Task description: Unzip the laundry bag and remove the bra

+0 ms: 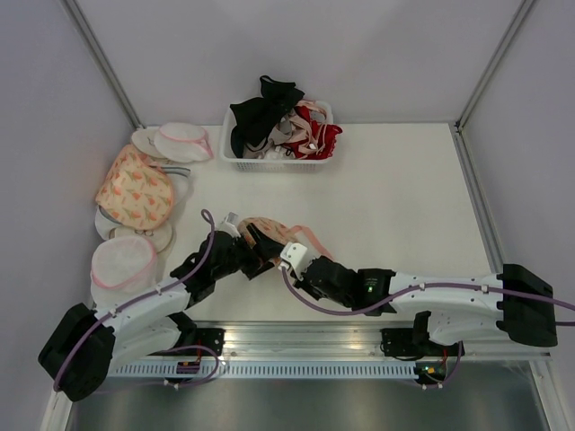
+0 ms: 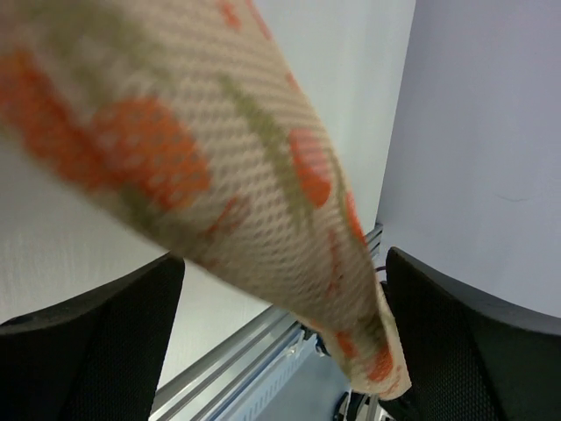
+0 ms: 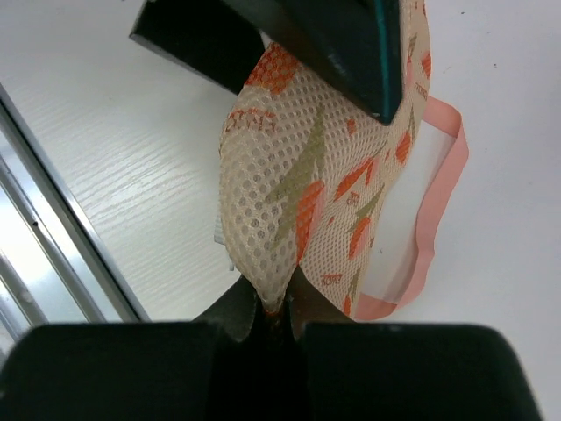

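The laundry bag (image 1: pixel 280 232), peach mesh with orange leaf print and a pink zipper rim (image 3: pixel 438 193), lies near the table's front middle, lifted between both grippers. My right gripper (image 1: pixel 289 256) is shut, pinching a fold of the bag's mesh (image 3: pixel 289 193) at its fingertips (image 3: pixel 276 307). My left gripper (image 1: pixel 254 244) is open, its fingers wide apart, and the bag's fabric (image 2: pixel 219 158) drapes between them and rests against the right finger (image 2: pixel 473 351). One left finger (image 3: pixel 324 44) shows over the bag in the right wrist view. The pale salmon bra is hidden.
A white basket (image 1: pixel 278 162) at the back holds a black bra (image 1: pixel 260 112), a red bra (image 1: pixel 325 136) and pale garments. At the left stand another leaf-print pouch (image 1: pixel 135 190) and white mesh pouches (image 1: pixel 184 141) (image 1: pixel 121 262). An aluminium rail (image 1: pixel 296 337) runs along the near edge.
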You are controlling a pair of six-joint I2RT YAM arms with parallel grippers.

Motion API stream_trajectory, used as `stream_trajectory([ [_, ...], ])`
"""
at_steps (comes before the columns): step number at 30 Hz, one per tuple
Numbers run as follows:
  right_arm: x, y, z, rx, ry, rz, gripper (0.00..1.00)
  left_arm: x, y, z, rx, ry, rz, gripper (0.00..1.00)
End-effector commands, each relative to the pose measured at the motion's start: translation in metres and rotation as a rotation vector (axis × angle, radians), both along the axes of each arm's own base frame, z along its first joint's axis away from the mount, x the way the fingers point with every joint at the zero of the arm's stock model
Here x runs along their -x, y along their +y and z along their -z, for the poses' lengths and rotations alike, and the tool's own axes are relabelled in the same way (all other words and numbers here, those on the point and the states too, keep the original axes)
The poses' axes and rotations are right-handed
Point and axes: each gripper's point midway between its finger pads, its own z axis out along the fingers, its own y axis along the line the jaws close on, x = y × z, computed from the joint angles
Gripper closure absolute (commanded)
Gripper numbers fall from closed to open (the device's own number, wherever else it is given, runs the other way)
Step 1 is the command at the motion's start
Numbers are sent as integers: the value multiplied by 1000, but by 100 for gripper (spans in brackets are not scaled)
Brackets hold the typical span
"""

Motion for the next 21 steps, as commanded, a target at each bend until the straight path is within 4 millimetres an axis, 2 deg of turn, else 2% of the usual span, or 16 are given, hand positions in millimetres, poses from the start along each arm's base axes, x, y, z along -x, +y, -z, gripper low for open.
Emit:
stream_trajectory([
  [1,8,3,-9,-18,-13,-46,100,-11,-21,-40,101,-78,49,4],
  [2,7,1,-8,-14,-16,-39,100,-11,-23,-38,103,-74,55,8],
  [3,8,1,-9,-11,-21,-39,100,-10,-28,-44,135,-92,83,26],
  [4,8,1,-9,-10,-24,-36,100,-9,-32,-36,138,-75,99,39],
  [5,6,0,-8,-1,-30,-25,100,-5,-36,-36,159,-64,131,69],
  [7,5,-1,-6,12,-35,-15,100,-5,-43,-39,199,-65,160,92],
  [8,0,-2,-7,20,-49,13,100,0,-47,-32,197,-34,190,98],
  [9,-4,-7,-7,28,-55,57,100,-1,-48,-33,211,-50,198,98],
  [10,-9,-11,-8,39,-67,94,79,0,-49,-31,211,-48,201,98],
  [11,-23,-21,-16,57,-122,187,48,-2,-47,-30,211,-56,184,98],
  [12,-28,-26,-20,31,-125,265,27,-1,-42,-23,202,-51,157,98],
  [13,-32,-30,-25,26,-141,305,16,-3,-37,-18,182,-54,127,98],
  [14,-36,-34,-35,1,-156,341,6,-13,-27,-13,151,-68,48,98],
  [15,-41,-42,-42,-32,-169,416,2,-12,-17,-5,115,-58,6,98],
  [18,-45,-55,-64,-121,-178,503,2,-23,7,-5,81,-106,-135,98],
  [21,-41,-60,-74,-226,-117,583,2,-30,26,0,53,-125,-242,98],
])
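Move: The laundry bag's gathered, raised end, where the open left fingers will shut, lies about 3 cm to the left hand's right and 1 cm ahead, at its height. The right hand already pinches the bag close by, and that spot is some 3 cm ahead of it and 2 cm to its left. From the left hand, the bag's lower, flatter part is about 5 cm ahead, 1 cm left and 7 cm below, and the pink strap about 3 cm ahead, 9 cm right and 8 cm below. The left hand slides about 3 cm to its right along its already open reach over the laundry bag and shuts its fingers on the gathered mesh, then draws back some 3 cm to its left with the fabric still pinched. The right hand keeps its pinch until the left has closed, easing slightly back and down, then opens wide, lets the bag go and moves off to its right, forward and up, about 4 to 5 cm each way, its wrist turning some 20 degrees clockwise. ##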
